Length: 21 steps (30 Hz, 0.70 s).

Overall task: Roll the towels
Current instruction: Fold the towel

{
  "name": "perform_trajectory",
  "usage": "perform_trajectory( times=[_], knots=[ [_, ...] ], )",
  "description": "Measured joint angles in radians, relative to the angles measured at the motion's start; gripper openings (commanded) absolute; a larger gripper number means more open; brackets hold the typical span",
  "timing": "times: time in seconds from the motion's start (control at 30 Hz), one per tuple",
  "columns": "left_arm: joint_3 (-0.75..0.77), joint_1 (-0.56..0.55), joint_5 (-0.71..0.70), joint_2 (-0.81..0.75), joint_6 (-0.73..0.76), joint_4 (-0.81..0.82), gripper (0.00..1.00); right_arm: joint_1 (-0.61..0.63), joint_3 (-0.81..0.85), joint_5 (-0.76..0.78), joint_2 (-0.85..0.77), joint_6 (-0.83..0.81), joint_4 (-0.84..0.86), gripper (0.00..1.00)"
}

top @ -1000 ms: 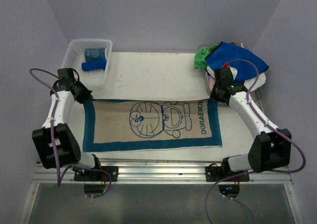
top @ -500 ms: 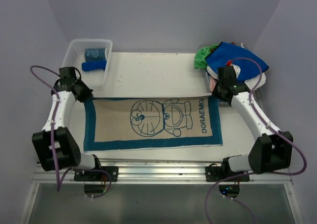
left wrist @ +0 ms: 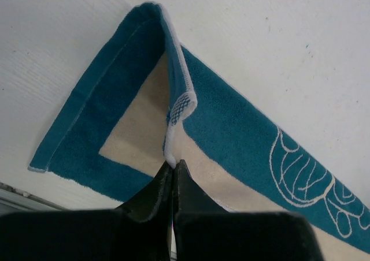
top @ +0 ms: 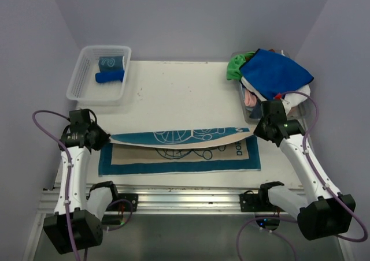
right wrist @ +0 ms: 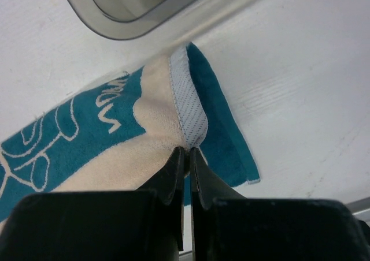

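The teal and beige towel [top: 179,157] lies flat near the table's front edge, with its far long edge lifted and drawn over toward the front. My left gripper [top: 105,137] is shut on the far left corner of this towel [left wrist: 243,111], its tips [left wrist: 173,164] pinching the white hem. My right gripper [top: 255,130] is shut on the far right corner, its tips [right wrist: 188,151] closed on the mesh hem of the towel [right wrist: 87,128]. The raised flap shows its teal back with white line drawing. Both held corners hang a little above the lower layer.
A clear mesh basket [top: 81,79] at the back left holds a rolled teal towel [top: 110,61] and a rolled royal blue towel [top: 110,76]. At the back right, a clear bin [right wrist: 133,18] holds a pile with a blue towel [top: 274,70], green cloth [top: 234,68] and pink cloth [top: 250,99].
Both grippers have carried the towel's far edge toward the front of the table. The towel's far edge was already held up before; its far half is now folded over the near half.
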Motion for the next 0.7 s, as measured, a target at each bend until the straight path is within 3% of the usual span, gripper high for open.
perform_trajectory(
  times=[0.33, 0.7],
  knots=[
    [-0.006, 0.000, -0.049, -0.164, -0.047, -0.126, 0.00, 0.000, -0.089, -0.016, -0.180, 0.087, -0.107, 0.00],
    [-0.079, 0.000, -0.085, -0.270, -0.119, -0.212, 0.00, 0.000, -0.163, -0.011, -0.248, 0.138, -0.158, 0.00]
  ],
)
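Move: Both of my hands hold the towel's far edge just above the table. The lower layer's near left corner lies about 14 cm back and 5 cm left of my left hand, some 7 cm below, with the metal rail about 20 cm straight back. From my right hand the near right corner lies about 13 cm back, 3 cm right and 9 cm down, and the towel bin some 25 cm ahead and 9 cm right. I keep both corners of the held edge pinched and draw them back together towards my base, about 6 cm with my left hand and 7 cm with my right, carrying the edge over the lower layer towards its near edge. My right hand also sinks a couple of centimetres, mostly late; my left stays near its height, turning slightly counter-clockwise while the right turns slightly clockwise. ##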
